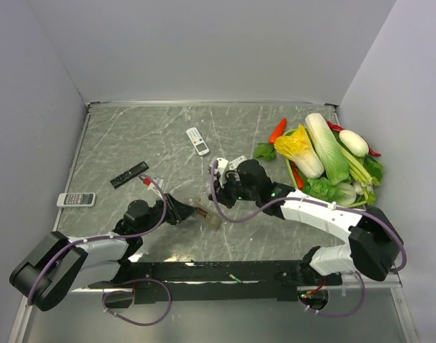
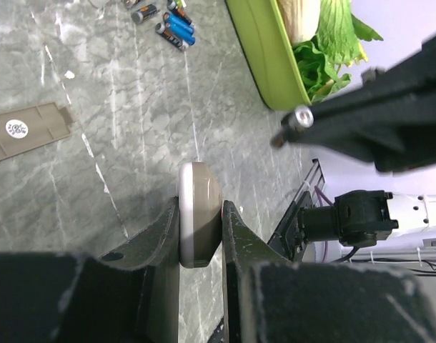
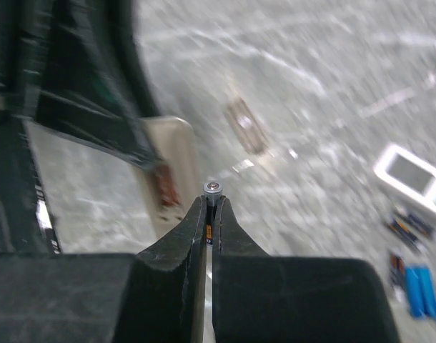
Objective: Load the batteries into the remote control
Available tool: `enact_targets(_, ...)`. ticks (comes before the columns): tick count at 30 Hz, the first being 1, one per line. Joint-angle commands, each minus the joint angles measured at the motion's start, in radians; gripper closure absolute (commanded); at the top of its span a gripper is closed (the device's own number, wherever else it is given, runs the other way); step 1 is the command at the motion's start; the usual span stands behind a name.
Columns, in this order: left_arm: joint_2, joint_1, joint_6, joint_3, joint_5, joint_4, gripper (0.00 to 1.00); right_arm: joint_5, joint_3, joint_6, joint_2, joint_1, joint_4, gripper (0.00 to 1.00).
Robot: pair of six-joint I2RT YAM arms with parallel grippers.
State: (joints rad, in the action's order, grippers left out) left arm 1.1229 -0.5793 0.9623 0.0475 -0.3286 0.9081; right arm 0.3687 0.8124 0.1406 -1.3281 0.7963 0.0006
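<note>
My left gripper (image 2: pixel 201 206) is shut on the remote control (image 2: pixel 198 187), clamping it edge-on just above the table; it is grey-beige with a white front edge. From the top view the left gripper (image 1: pixel 190 210) holds the remote control (image 1: pixel 208 216) near the table's middle. In the right wrist view that remote control (image 3: pixel 169 164) shows its recessed bay. My right gripper (image 3: pixel 211 204) is shut on one battery (image 3: pixel 213 189), whose silver end pokes past the fingertips, close to the bay. Loose batteries (image 2: pixel 168 21) lie on the table; the right wrist view shows these batteries (image 3: pixel 412 280) at its lower right.
The remote's loose battery cover (image 2: pixel 25 132) lies flat on the marble. A green tray (image 2: pixel 264 53) of vegetables (image 1: pixel 325 153) stands at the right. A slim white remote (image 1: pixel 197 141), a black remote (image 1: pixel 129 174) and a small white remote (image 1: pixel 76 199) lie further off.
</note>
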Motion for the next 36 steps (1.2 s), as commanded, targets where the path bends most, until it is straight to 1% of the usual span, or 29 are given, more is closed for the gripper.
enact_targets(1, -0.029, 0.003, -0.007, -0.11, -0.02, 0.081, 0.99, 0.021, -0.088, -0.074, 0.049, 0.05, 0.337, 1.0)
enact_targets(6, -0.061, 0.002, -0.008, -0.113, -0.018, 0.063, 0.99, 0.038, -0.14, -0.09, 0.032, 0.08, 0.423, 1.0)
enact_targets(11, -0.077, 0.002, -0.002, -0.117, -0.015, 0.057, 0.99, 0.102, -0.214, -0.105, 0.003, 0.093, 0.577, 1.0)
enact_targets(19, -0.094, 0.002, 0.019, -0.121, -0.032, 0.072, 0.99, 0.09, -0.243, -0.076, -0.066, 0.096, 0.633, 1.0)
enact_targets(25, -0.115, 0.004, 0.019, -0.121, -0.035, 0.052, 0.99, 0.046, -0.262, -0.026, -0.08, 0.095, 0.638, 1.0)
enact_targets(36, -0.153, 0.003, 0.056, -0.124, -0.032, 0.049, 0.99, 0.039, -0.248, 0.059, -0.118, 0.096, 0.553, 1.0)
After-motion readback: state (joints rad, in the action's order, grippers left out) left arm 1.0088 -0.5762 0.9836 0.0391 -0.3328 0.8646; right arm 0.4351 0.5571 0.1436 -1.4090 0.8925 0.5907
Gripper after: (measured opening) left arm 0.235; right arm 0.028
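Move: My right hand already pinches a battery. The remote control's open bay is about 4 cm back, 4 cm to its left and some 5 cm below. The battery cover lies on the table roughly 3 cm ahead and 8 cm left of my right hand, and the loose batteries about 10 cm ahead and 10 cm to its right, both some 13 cm down. My left hand holds the remote, its bay about 4 cm right of my grip, 1 cm back and 1 cm below. I carry the pinched battery left and back to the remote's open bay, about 5 cm in all, rising a touch and then sinking some 3 cm as the sideways travel dies out, my right wrist turning some 15 degrees on the way. Meanwhile my left hand keeps its grip and lifts the remote about 2 cm to meet the battery. Both grippers hold their openings. ##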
